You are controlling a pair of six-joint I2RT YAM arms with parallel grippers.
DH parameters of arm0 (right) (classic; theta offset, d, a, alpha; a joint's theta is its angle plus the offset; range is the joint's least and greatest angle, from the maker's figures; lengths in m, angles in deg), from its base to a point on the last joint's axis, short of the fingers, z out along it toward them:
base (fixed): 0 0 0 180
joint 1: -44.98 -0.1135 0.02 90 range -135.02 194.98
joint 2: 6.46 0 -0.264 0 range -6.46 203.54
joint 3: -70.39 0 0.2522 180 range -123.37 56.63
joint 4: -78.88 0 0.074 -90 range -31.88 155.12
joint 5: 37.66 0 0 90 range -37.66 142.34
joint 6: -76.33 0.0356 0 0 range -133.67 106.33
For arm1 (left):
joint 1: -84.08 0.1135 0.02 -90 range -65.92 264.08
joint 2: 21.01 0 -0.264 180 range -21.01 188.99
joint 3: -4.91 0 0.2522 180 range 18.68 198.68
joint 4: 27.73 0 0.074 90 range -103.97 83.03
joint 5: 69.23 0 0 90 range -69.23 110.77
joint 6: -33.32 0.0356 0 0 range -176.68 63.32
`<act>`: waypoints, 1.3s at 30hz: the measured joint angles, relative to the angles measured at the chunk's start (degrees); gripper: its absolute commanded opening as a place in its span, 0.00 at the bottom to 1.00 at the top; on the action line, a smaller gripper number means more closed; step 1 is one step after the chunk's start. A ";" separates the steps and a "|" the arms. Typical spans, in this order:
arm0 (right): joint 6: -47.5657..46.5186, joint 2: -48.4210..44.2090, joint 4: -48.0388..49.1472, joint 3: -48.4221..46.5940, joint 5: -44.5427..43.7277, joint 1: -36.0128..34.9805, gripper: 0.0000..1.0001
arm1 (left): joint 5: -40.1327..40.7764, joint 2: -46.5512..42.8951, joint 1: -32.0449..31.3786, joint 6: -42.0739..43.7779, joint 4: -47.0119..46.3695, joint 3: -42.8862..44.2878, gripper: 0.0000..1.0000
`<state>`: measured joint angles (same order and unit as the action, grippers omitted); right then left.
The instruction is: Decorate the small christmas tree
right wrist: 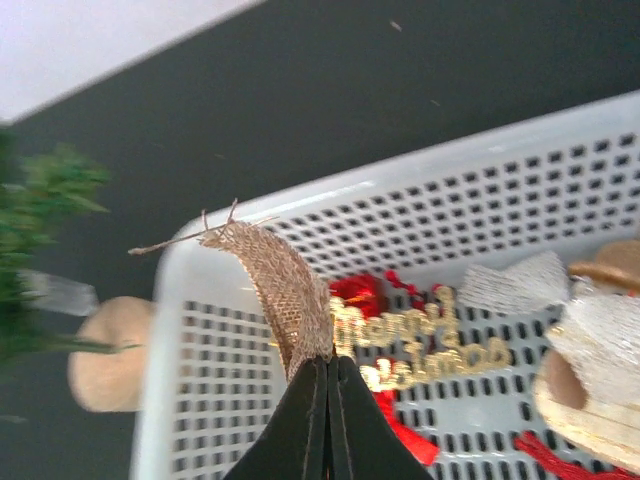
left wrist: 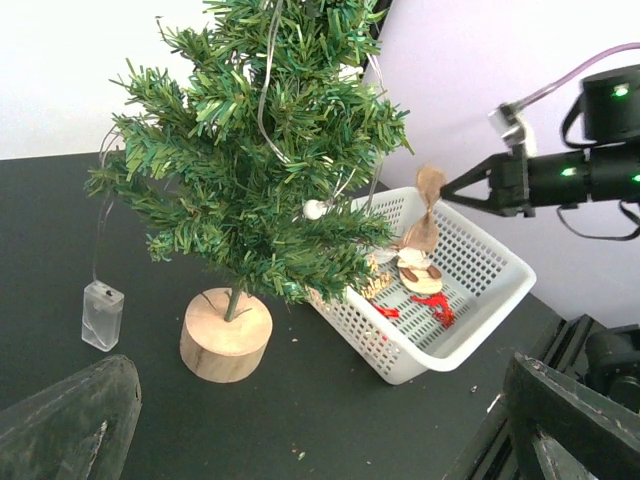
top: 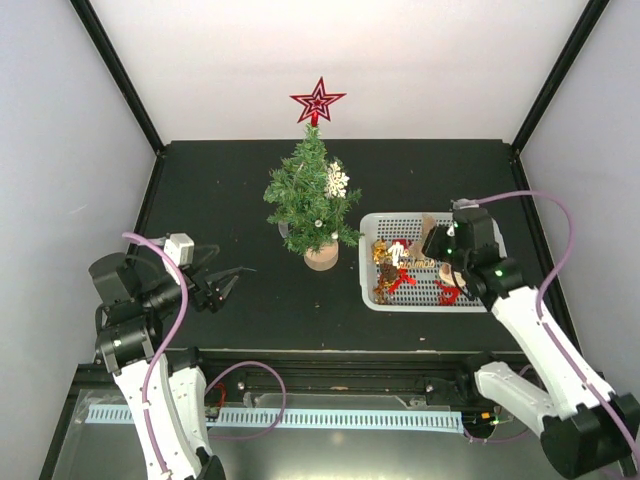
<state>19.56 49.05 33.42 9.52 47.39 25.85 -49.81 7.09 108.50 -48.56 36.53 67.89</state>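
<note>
The small christmas tree (top: 310, 200) stands mid-table on its round wooden base (top: 321, 256), with a red star (top: 318, 101) on top and a white snowflake (top: 337, 180) on its right side. A light string with a clear battery box (left wrist: 103, 315) hangs from the branches. My right gripper (right wrist: 328, 365) is shut on a burlap ribbon bow (right wrist: 280, 285), holding it above the white basket (top: 485, 222). That bow (left wrist: 428, 210) dangles just over the basket's middle. My left gripper (top: 235, 275) stands open and empty, low on the table left of the tree.
The basket (right wrist: 170, 300) holds a gold "Merry Christmas" sign (right wrist: 420, 345), red tasselled pieces (left wrist: 437, 308) and a wooden ornament (left wrist: 420, 275). White walls and black corner posts enclose the black table (top: 220, 190). The tree's base (left wrist: 225, 335) stands close to the basket's left wall.
</note>
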 measured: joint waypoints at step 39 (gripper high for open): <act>-17.11 28.00 -18.95 -46.64 -29.77 -51.87 0.01 | 0.90 1.53 0.00 1.86 1.55 0.48 0.99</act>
<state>2.45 77.05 14.47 -37.13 17.62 -26.02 -48.92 8.62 108.50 -46.70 38.09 68.37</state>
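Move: The right hand already holds the burlap ornament just above the basket. The tree it is bound for stands about 21 cm to its left and 4 cm ahead, its middle some 7 cm higher. The basket's middle is roughly 5 cm right, 4 cm ahead and 9 cm below; the white snowflake on the tree is 17 cm left, 6 cm ahead and 10 cm up. From the left hand, the tree is about 20 cm ahead, 16 cm right and 5 cm lower. Up and back out over the basket, then in a wide sweep left, the right arm carries the burlap ornament about 24 cm leftward to the robot's side of the tree, swinging counter-clockwise some 40 degrees. It rises about 17 cm, then eases forward and slightly down towards the foliage, the hand rolling left side down while the shut fingers keep their pinch. ##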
